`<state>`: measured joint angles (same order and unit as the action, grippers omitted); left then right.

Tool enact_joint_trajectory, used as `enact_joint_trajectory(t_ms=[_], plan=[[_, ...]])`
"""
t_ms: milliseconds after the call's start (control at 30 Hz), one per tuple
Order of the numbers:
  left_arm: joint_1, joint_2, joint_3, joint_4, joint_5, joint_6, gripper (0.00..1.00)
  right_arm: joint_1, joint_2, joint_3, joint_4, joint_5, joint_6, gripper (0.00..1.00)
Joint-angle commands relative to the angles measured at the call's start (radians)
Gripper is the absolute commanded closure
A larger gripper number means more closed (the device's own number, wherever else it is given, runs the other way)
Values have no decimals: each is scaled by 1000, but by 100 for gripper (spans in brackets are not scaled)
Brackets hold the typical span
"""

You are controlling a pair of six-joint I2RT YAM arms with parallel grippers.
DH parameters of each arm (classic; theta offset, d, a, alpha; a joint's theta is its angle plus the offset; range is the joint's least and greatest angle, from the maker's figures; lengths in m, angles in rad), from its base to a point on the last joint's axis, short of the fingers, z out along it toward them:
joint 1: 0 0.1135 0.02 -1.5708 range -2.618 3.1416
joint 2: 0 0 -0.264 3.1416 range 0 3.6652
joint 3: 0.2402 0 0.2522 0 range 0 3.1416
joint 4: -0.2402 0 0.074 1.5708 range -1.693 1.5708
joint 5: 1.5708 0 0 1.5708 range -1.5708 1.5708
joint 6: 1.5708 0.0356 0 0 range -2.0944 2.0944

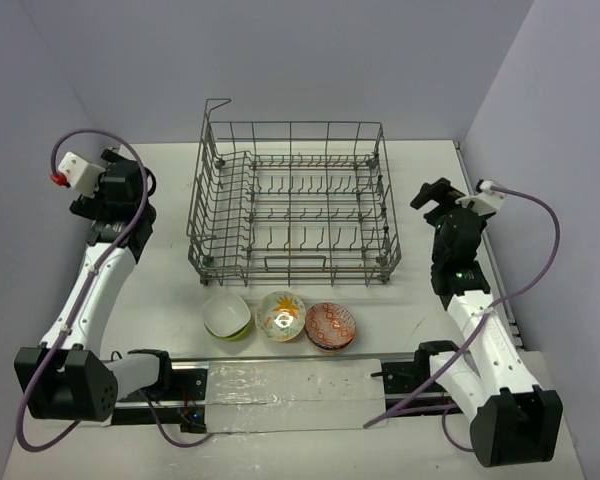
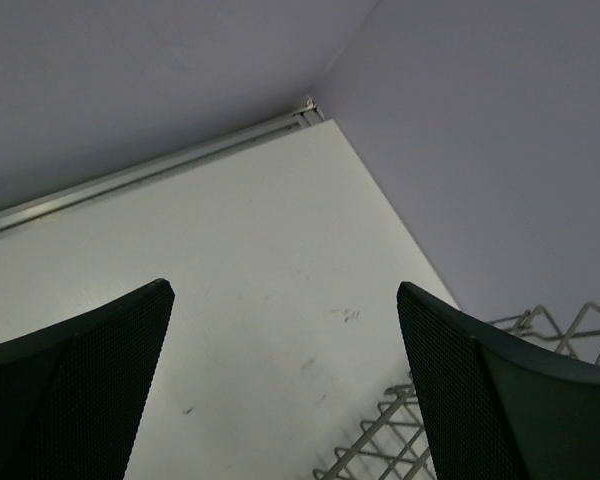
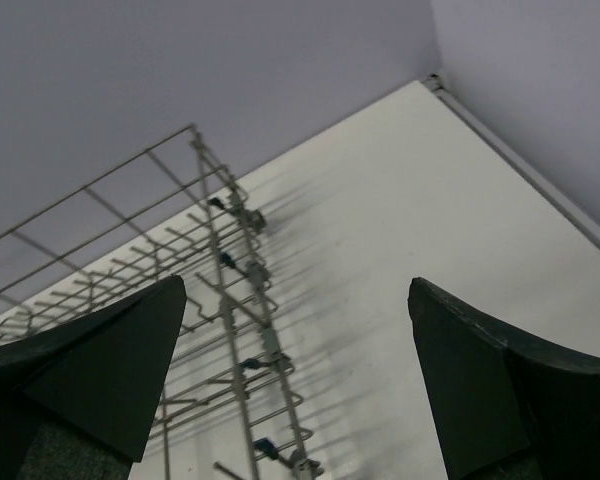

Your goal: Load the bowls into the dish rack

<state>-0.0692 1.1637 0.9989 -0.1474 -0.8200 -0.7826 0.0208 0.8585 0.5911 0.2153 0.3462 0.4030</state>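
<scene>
The grey wire dish rack (image 1: 293, 263) stands mid-table with no bowl inside it. Three bowls sit in a row on the table just in front of it: a lime-green one with a white inside (image 1: 226, 316), a yellow-floral one (image 1: 280, 315) and a red-orange patterned one (image 1: 330, 326). My left gripper (image 1: 125, 165) hangs open left of the rack, well away from the bowls. In the left wrist view the left gripper (image 2: 285, 290) has only bare table between its fingers, with the rack's corner (image 2: 380, 440) at lower right. My right gripper (image 1: 432, 192) (image 3: 298, 285) is open beside the rack's right wall (image 3: 230, 270), holding nothing.
Lilac walls close the table at the back and on both sides. A raised wire loop (image 1: 215, 105) stands at the rack's back left corner. A clear sheet (image 1: 290, 385) lies over the rail between the arm bases at the near edge.
</scene>
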Motion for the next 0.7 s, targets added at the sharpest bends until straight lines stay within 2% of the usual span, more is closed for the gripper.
enact_joint_trajectory(t_ms=[0, 133, 167, 300, 433, 667], plan=[[-43, 33, 78, -256, -8, -72, 1, 86, -35, 64, -51, 2, -84, 0], [-46, 40, 87, -242, 108, -34, 1, 117, -38, 75, -21, -100, -105, 0], [-46, 34, 87, -224, 170, -6, 1, 116, -18, 105, -42, -165, -99, 0], [-50, -9, 67, -159, 283, 42, 1, 116, 53, 180, -134, -197, -21, 0], [-63, -39, 119, -187, 347, 43, 1, 116, 102, 210, -133, -357, -12, 0], [-63, -6, 254, -317, 449, 80, 1, 136, 157, 286, -195, -515, -26, 0]])
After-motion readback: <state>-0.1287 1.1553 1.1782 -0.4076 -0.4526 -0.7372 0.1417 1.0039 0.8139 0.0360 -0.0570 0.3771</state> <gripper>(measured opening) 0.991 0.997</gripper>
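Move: The red bowl stack lies about 30 cm to the right hand's left, 22 cm back and 22 cm below; the flowered bowl is some 12 cm left of it and 4 cm farther out. The middle of the dish rack's right side is about 13 cm left and 10 cm ahead of this hand, 17 cm lower. From the left hand, the white bowl is about 29 cm right, 21 cm back and 25 cm below, and the rack's left side about 19 cm right, 8 cm ahead, 20 cm below. Well above the table, the right hand sweeps left about 11 cm to the dish rack's right side, rising slightly and swinging its open fingers some 30 degrees counter-clockwise to face in across the rack. The left hand mirrors it, going about 8 cm right towards the rack's left side and turning roughly 25 degrees clockwise, dipping around 3 cm before rising to end a little above its starting height, its fingers still wide open and empty. ##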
